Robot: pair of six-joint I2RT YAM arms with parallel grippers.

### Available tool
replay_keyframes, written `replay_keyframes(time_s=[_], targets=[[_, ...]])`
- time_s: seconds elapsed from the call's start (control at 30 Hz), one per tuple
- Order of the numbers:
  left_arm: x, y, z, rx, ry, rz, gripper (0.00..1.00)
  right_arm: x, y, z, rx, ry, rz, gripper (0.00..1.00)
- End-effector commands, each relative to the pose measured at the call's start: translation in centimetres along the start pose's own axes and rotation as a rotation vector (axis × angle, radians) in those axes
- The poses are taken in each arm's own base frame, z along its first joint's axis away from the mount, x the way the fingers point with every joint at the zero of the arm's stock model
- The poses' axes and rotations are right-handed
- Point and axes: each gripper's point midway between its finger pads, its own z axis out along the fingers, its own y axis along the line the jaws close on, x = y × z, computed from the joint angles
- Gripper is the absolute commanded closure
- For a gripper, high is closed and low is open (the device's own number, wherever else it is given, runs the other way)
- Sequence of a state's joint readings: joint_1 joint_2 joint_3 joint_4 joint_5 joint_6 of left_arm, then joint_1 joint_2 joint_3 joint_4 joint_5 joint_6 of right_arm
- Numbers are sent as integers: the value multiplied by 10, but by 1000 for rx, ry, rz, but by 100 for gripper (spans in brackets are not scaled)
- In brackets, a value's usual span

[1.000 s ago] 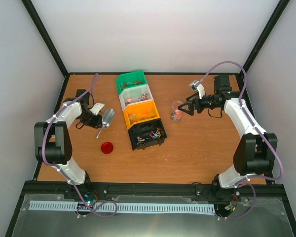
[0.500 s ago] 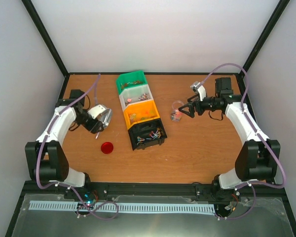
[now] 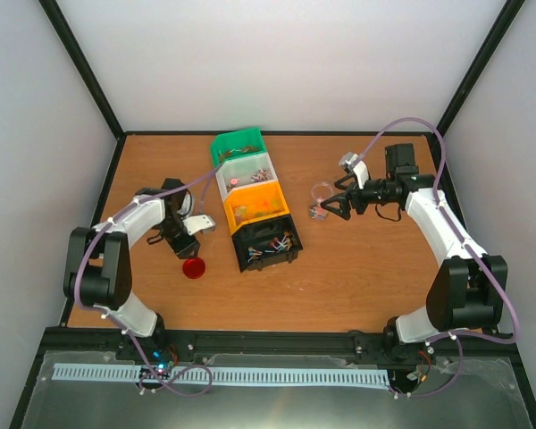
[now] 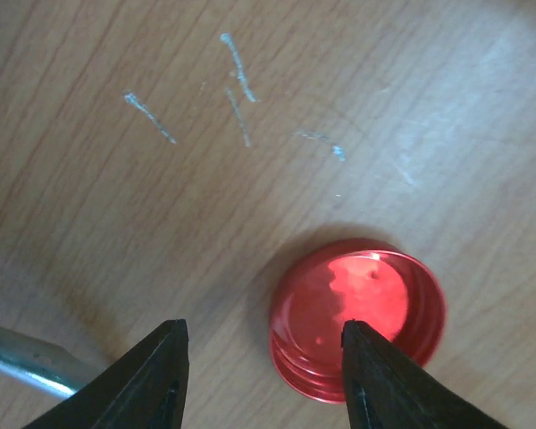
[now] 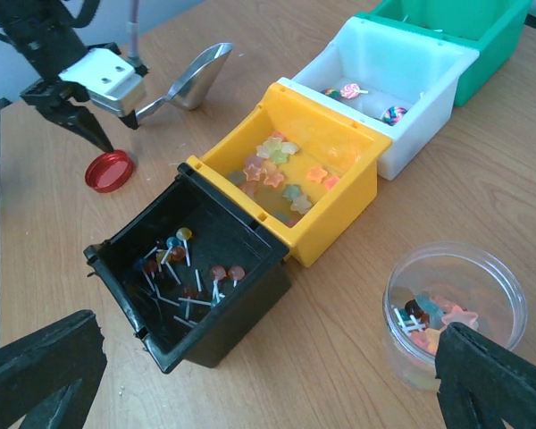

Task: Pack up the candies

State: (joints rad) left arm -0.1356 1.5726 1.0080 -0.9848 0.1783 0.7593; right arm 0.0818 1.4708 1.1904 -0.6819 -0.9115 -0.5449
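Candies lie in a clear round jar (image 5: 456,313) (image 3: 320,201) and in the bins: lollipops in the black one (image 5: 174,259), stars in the orange one (image 5: 281,170), a few in the white one (image 5: 362,98). My right gripper (image 5: 268,340) (image 3: 330,206) is open wide, its right finger beside the jar, holding nothing. My left gripper (image 4: 263,329) (image 3: 186,248) is open just above the table, empty. A red lid (image 4: 362,313) (image 3: 194,267) lies open side up under its right finger.
Green (image 3: 238,146), white (image 3: 246,172), orange (image 3: 257,206) and black (image 3: 268,243) bins stand in a row mid-table. A metal scoop (image 5: 196,76) lies on the wood behind my left gripper, with its handle (image 4: 27,362) by the left finger.
My left gripper let go of the scoop, swung right and towards the near edge, and now hangs open over the red lid. The right gripper crept slightly towards the near edge.
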Motion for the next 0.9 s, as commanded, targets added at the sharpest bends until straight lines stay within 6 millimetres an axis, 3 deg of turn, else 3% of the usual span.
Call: replay_keyframes(time_s=[0.0, 0.33, 0.63, 0.73, 0.87], targets=[[-8, 16, 11, -60, 34, 22, 51, -1, 9, 3, -29, -6, -63, 0], [6, 15, 27, -31, 117, 84, 64, 4, 11, 0, -4, -2, -77, 0], [-12, 5, 20, 47, 52, 38, 96, 3, 13, -1, 15, -25, -108, 0], [-23, -4, 9, 101, 4, 6, 99, -2, 15, -3, 12, -46, -122, 0], [-57, -15, -35, 131, -166, -40, 99, -15, 17, -7, 4, -73, -121, 0]])
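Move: The red lid lies open side up on the table almost under the left gripper, about 4 cm below it, roughly 2 cm back and 1 cm to its right. The scoop lies about 9 cm ahead of that gripper, and the black tray's middle about 19 cm to its right and 4 cm ahead. From the right gripper the lid is some 34 cm to the left, 12 cm back and 21 cm lower. Bring the half-open left gripper about 3 cm down at the red lid, hold it there and close the fingers fully, pinching the lid's near-vertical wall at its far-left side. Then lift the lid about 2 cm while carrying it some 2.5 cm to the right, towards the black tray. ##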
